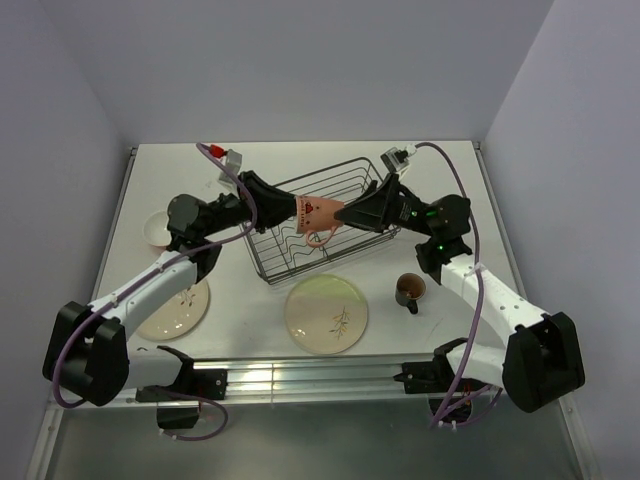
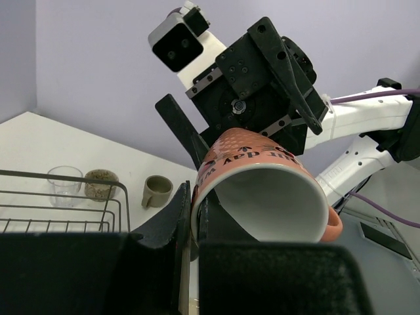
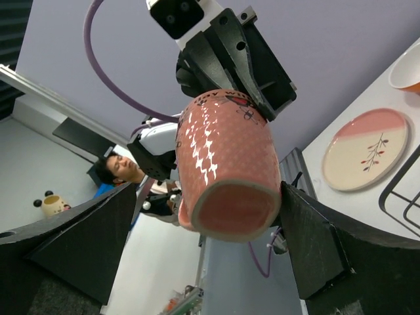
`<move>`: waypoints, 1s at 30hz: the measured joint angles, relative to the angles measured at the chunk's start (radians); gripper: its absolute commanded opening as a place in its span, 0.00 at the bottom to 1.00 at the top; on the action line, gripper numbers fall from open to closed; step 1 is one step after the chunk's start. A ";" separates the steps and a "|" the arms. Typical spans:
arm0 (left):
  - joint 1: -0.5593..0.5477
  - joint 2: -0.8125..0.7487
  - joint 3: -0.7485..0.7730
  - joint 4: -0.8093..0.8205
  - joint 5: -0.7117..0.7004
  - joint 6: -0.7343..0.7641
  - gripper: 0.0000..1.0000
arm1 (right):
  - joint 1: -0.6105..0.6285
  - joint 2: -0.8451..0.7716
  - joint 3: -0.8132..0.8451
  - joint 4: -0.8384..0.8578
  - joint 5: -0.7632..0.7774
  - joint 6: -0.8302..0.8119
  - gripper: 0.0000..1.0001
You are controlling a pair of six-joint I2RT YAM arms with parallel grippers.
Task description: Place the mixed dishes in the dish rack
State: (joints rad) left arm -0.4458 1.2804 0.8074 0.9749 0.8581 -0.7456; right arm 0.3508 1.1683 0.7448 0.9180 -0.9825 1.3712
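Note:
The pink mug [image 1: 318,214] hangs on its side above the dish rack [image 1: 355,178], a black wire basket. My left gripper [image 2: 193,220] is shut on the mug's rim [image 2: 262,190], one finger inside and one outside. From the opposite side my right gripper [image 3: 210,243] stands open, and the mug's base [image 3: 226,164] sits between its fingers with a gap on the left. A green-tinted plate [image 1: 326,313] and a pink-tinted plate [image 1: 175,305] lie on the table in front of the rack. The small orange bowl [image 1: 157,228] sits at the left, and a brown mug [image 1: 410,290] at the right.
In the left wrist view a clear glass [image 2: 65,185], a speckled brown mug [image 2: 100,184] and an olive mug [image 2: 157,190] stand on the table beyond the rack's wires [image 2: 59,210]. Pale purple walls close in the table on three sides.

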 measured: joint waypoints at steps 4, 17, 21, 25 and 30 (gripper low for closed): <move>-0.014 0.005 -0.002 0.000 -0.002 0.001 0.00 | 0.020 0.000 0.001 -0.032 0.016 0.000 0.94; -0.046 0.008 -0.002 -0.048 -0.054 0.064 0.00 | 0.039 0.009 0.009 -0.143 0.068 0.000 0.49; -0.046 0.014 -0.002 -0.053 -0.065 0.069 0.07 | 0.037 0.010 0.009 -0.150 0.078 0.004 0.24; -0.048 0.024 -0.001 -0.057 -0.079 0.077 0.45 | 0.036 0.012 0.008 -0.152 0.076 -0.001 0.15; -0.050 0.032 -0.002 -0.090 -0.119 0.097 0.72 | 0.021 0.016 0.009 -0.151 0.050 -0.025 0.10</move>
State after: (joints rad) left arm -0.4957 1.3121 0.8051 0.8848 0.7395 -0.6483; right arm 0.3714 1.1839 0.7536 0.7666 -0.9325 1.3464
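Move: The pink mug, mouth towards the left hand, is still pinched at the rim by that hand's shut fingers; its middle lies about 5 cm to the left hand's right, 2 cm back and 1 cm up. From the wide-open right hand the mug's middle is some 5 cm left, level in reach and height. The dish rack stands about 15 cm ahead of the right hand, 5 cm left, 28 cm below; the green plate 6 cm back, 4 cm left, 33 cm below. Leftward a centimetre, then forward and down about 2 cm in all, the right hand eases over the mug's base, rolling some 10 degrees with its forward side dipping, and closes its fingers around the mug. The left hand first drifts about 1 cm right and down, presenting the rim; once the right grip is set, its fingers open wide and it moves about 2 cm forward and down. ##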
